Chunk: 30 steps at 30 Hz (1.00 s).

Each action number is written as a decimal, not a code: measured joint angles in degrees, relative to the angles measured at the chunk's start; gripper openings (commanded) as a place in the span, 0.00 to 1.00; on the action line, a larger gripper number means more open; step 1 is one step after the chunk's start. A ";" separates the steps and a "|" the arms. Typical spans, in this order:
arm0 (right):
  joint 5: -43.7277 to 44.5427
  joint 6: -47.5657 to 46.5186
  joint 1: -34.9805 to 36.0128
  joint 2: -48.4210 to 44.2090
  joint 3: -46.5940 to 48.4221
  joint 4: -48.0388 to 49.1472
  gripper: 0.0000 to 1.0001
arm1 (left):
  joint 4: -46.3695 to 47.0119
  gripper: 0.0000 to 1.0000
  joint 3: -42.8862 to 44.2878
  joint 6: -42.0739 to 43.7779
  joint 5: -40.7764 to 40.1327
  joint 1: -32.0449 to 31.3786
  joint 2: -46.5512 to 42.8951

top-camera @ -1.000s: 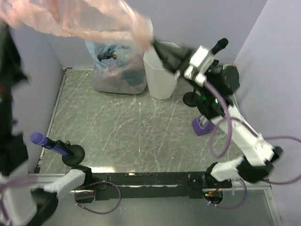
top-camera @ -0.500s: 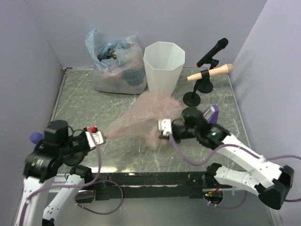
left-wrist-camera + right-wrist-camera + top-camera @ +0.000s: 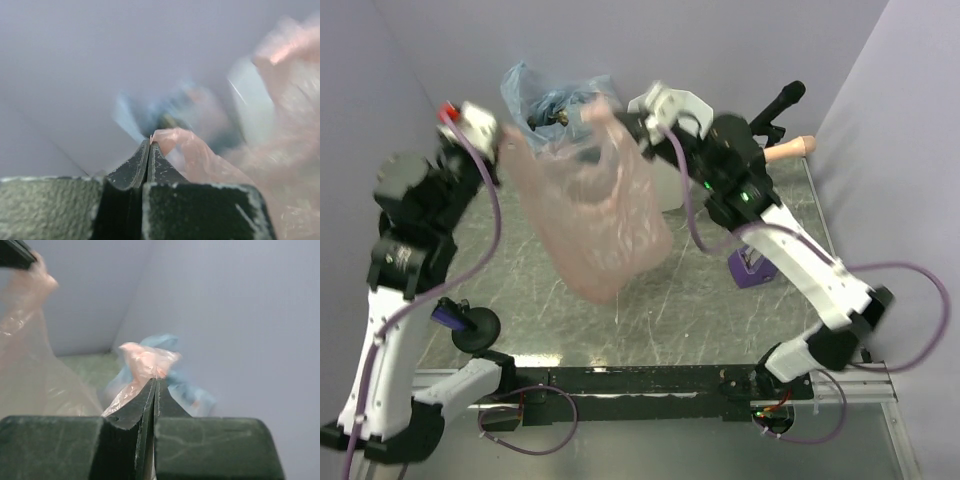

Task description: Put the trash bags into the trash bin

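Note:
A pink translucent trash bag [image 3: 592, 215] hangs in the air, stretched between both grippers. My left gripper [image 3: 503, 143] is shut on its left top corner; in the left wrist view the jaws [image 3: 150, 146] pinch the pink film [image 3: 200, 155]. My right gripper [image 3: 622, 117] is shut on the right top corner, where the jaws [image 3: 156, 382] clamp a bunched pink tuft [image 3: 145, 357]. The white trash bin [image 3: 667, 192] stands behind the bag and the right arm, mostly hidden.
A stuffed clear-bluish bag [image 3: 542, 92] sits at the back left. A black microphone on a stand [image 3: 780, 100] and a beige handle [image 3: 792, 148] stand at the back right. A purple block [image 3: 752, 266] is right of centre, and a purple-handled stand [image 3: 463, 323] is front left.
Half a second ago the pink bag was held low over the front of the table. Both arms have since lifted it, and it now hangs spread in front of the bin.

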 measured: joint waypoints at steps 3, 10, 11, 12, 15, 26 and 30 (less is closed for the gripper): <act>1.95 0.83 -0.13 9.14 14.95 0.55 0.00 | 3.93 0.01 14.78 -0.94 -8.00 0.07 7.65; -2.40 -4.02 6.54 13.07 37.92 11.76 0.00 | 23.12 0.02 41.31 -1.57 -6.86 0.11 13.73; -3.87 -6.36 8.28 11.06 36.68 13.90 0.00 | 25.40 0.02 42.10 -1.55 -4.94 0.11 12.85; -5.90 -9.07 10.47 7.43 32.70 16.55 0.00 | 27.76 0.01 42.71 -1.60 -2.43 0.11 11.67; -8.37 -14.29 13.20 -1.73 19.30 20.74 0.00 | 32.39 0.01 38.64 -1.31 4.94 0.11 6.88; -16.26 -34.64 6.67 -8.96 -40.00 -40.46 0.00 | -34.88 0.01 -30.14 43.15 27.63 -4.96 -9.22; -17.64 -32.37 6.93 -17.68 -44.50 -49.09 0.00 | -37.99 0.00 -31.56 36.61 30.62 -5.70 -20.37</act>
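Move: The pink trash bag hangs between the grippers, its middle about 14 cm right of the left one, 5 cm back and 20 cm below; from the right one 5 cm left, 7 cm back and 23 cm below. The trash bin stands about 29 cm ahead and 28 cm right of the left gripper, some 27 cm ahead and 9 cm right of the right one. The blue bag lies 33 cm ahead and 5 cm right of the left gripper. Both are nearly 40 cm below. Keep both grippers shut on the pink bag's rim and flap it: swing both up some 25 to 30 cm while drawing back about 20, fingertips tipping up, then whip them down over 60 cm, tipping the fingers down and turning the left clockwise. Finish well below the start and nearer the bases, with a small rebound upwards. ##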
